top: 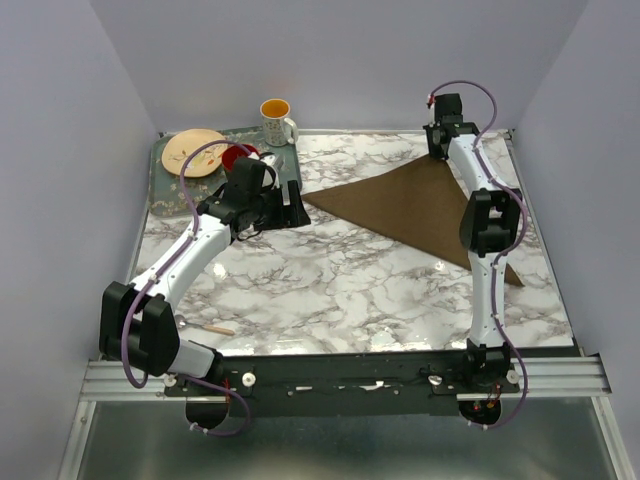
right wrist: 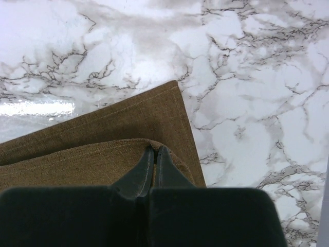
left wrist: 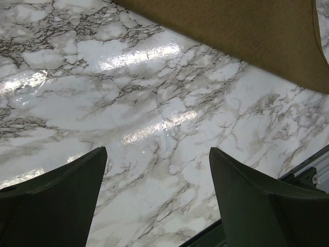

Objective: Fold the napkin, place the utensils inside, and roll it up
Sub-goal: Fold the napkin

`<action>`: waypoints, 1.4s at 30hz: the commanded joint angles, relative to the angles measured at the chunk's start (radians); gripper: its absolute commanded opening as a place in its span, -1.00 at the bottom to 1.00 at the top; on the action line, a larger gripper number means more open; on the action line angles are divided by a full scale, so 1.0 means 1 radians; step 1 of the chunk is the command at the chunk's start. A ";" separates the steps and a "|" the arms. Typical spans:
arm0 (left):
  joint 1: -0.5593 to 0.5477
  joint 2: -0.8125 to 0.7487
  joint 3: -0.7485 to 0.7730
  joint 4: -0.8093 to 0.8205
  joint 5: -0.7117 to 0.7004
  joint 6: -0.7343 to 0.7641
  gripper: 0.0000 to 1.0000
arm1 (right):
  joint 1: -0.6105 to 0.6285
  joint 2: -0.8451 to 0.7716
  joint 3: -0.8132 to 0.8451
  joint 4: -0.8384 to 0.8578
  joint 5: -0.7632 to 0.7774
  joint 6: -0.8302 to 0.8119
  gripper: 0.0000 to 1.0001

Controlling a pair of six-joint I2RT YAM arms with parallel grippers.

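Note:
The dark brown napkin [top: 420,205] lies on the marble table as a triangle, its long point toward the left. My right gripper [top: 441,137] is at its far corner. In the right wrist view the gripper [right wrist: 155,149] is shut on the upper layer of the napkin [right wrist: 103,134], and the lower layer's corner shows just beyond. My left gripper [top: 292,208] hovers open left of the napkin's point. Only marble shows between its fingers [left wrist: 157,152], and the napkin's edge [left wrist: 247,31] lies beyond. A slim pale handle [top: 218,329], perhaps the spoon's, lies by the left arm's base.
A green tray [top: 170,195] stands at the back left, holding a beige plate [top: 193,152] and a small red thing [top: 237,155]. A mug with an orange inside [top: 277,120] stands on it, at the back right corner. Grey walls close in the table on three sides.

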 commanded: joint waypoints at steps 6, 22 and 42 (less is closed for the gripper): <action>0.007 0.000 0.021 -0.016 -0.008 -0.001 0.80 | -0.016 0.048 0.045 0.041 -0.006 -0.031 -0.95; 0.006 0.000 0.027 -0.022 -0.013 0.008 0.80 | -0.030 0.088 0.099 0.043 -0.003 0.003 -0.91; 0.004 0.066 0.046 0.041 0.037 -0.043 0.76 | -0.033 -0.028 0.100 -0.135 0.032 0.143 0.41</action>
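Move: The napkin's upper layer is already pinched in the right fingers near its corner, and the lower layer's bare corner, where it is being taken, lies about 5 cm ahead, 2 cm right and 3 cm below. From the right hand, the fold's left end lies some 37 cm left and 10 cm back, its near right end about 34 cm back and 15 cm right. From the idle left hand the bare corner is roughly 32 cm ahead, 39 cm right, 11 cm lower. The napkin's pinched upper corner is carried the last short way towards the lower layer's far corner by the right hand, which creeps forward about 2 cm and 1 cm right, dipping about 1 cm on the way and coming back up. Only at the end do its fingers spread to a bit over half open and let go of the cloth. ##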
